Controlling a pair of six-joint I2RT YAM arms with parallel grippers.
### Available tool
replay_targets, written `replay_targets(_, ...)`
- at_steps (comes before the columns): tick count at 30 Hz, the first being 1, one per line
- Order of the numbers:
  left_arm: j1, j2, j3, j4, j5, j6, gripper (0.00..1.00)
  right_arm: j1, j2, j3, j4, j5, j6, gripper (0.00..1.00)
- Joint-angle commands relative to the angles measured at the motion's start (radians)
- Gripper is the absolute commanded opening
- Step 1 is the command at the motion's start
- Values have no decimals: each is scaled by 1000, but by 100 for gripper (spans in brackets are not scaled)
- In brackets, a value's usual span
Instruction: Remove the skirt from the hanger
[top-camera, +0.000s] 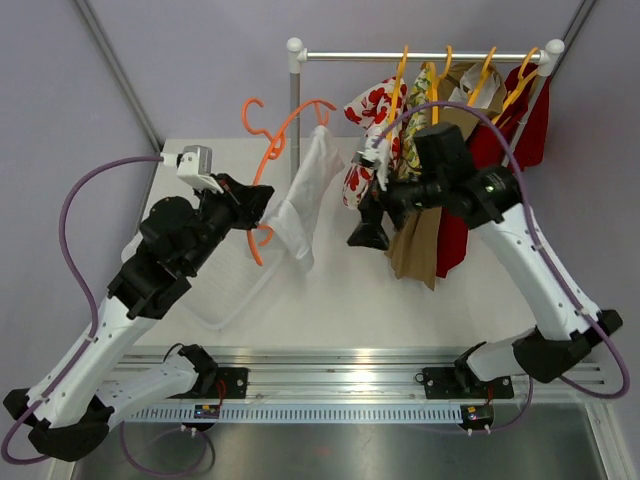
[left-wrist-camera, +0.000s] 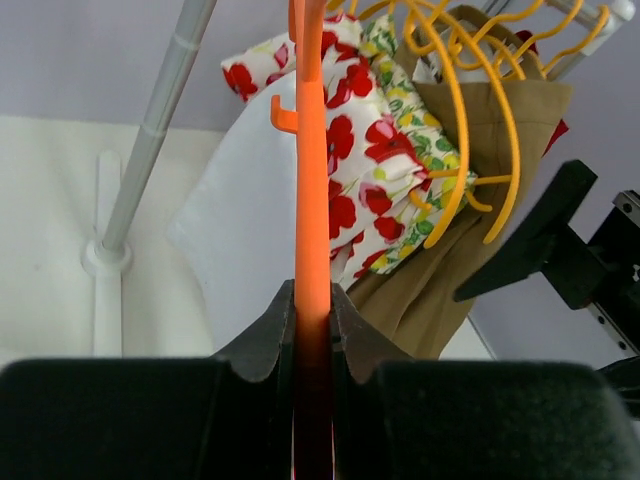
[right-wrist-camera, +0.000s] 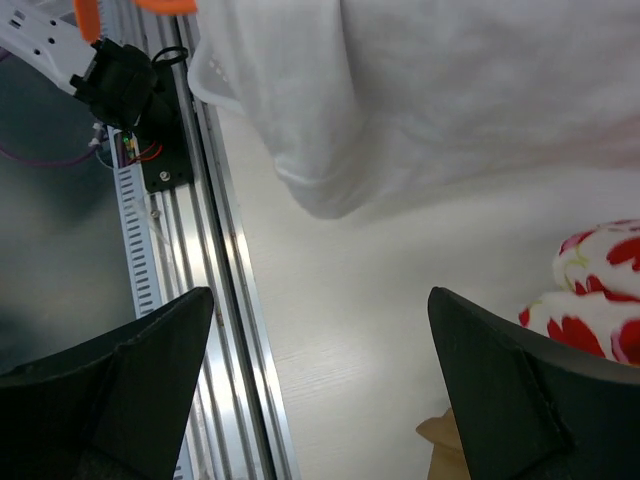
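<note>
My left gripper (top-camera: 262, 207) is shut on the lower bar of an orange hanger (top-camera: 272, 150), held up over the table's left half. In the left wrist view the jaws (left-wrist-camera: 312, 292) pinch the orange hanger (left-wrist-camera: 312, 180) tightly. A white skirt (top-camera: 305, 200) hangs from the hanger's right arm and droops toward the table. My right gripper (top-camera: 365, 228) is open just to the right of the skirt, apart from it. In the right wrist view the white skirt (right-wrist-camera: 450, 90) fills the top, above the wide-spread fingers of the gripper (right-wrist-camera: 320, 335), which hold nothing.
A clothes rack (top-camera: 420, 56) at the back right carries yellow hangers with a floral garment (top-camera: 370, 110), a tan one (top-camera: 420, 245) and a red one (top-camera: 520, 125). Its pole (top-camera: 294, 90) stands behind the skirt. A clear plastic bin (top-camera: 225, 295) lies under the left arm.
</note>
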Motion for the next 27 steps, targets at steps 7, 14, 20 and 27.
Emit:
replay_targets(7, -2, -78, -168, 143, -124, -301, 0, 290, 139, -106, 550, 365, 304, 99)
replay_targets(14, -2, -106, -206, 157, -96, -316, 0, 309, 169, -226, 644, 347, 365, 97)
replay_targets(20, -2, -133, -255, 190, -78, -333, 0, 319, 177, -286, 706, 191, 387, 67)
replay_targets(27, -2, -165, -269, 191, -59, -275, 0, 318, 205, -103, 475, 100, 221, 0)
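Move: Some 12 cm to the right hand's left lies the white skirt on its orange hanger, its middle about 4 cm farther out and 5 cm lower. The hanger's middle is roughly 15 cm to this hand's left, 8 cm ahead and about level with it; the red-flowered garment hangs about 15 cm ahead, 3 cm to the right and 5 cm lower. From the left hand, the skirt's middle is about 9 cm to the right, 1 cm ahead and 5 cm below. Reaching left about 14 cm while sinking some 9 cm, the open right hand closes in on the skirt, drifts slightly forward, then eases back as its fingers shut and pinch the cloth near the hanger's near clip. The left hand keeps its hold on the hanger, lowering it about 7 cm early on and tipping its fingers downward. ##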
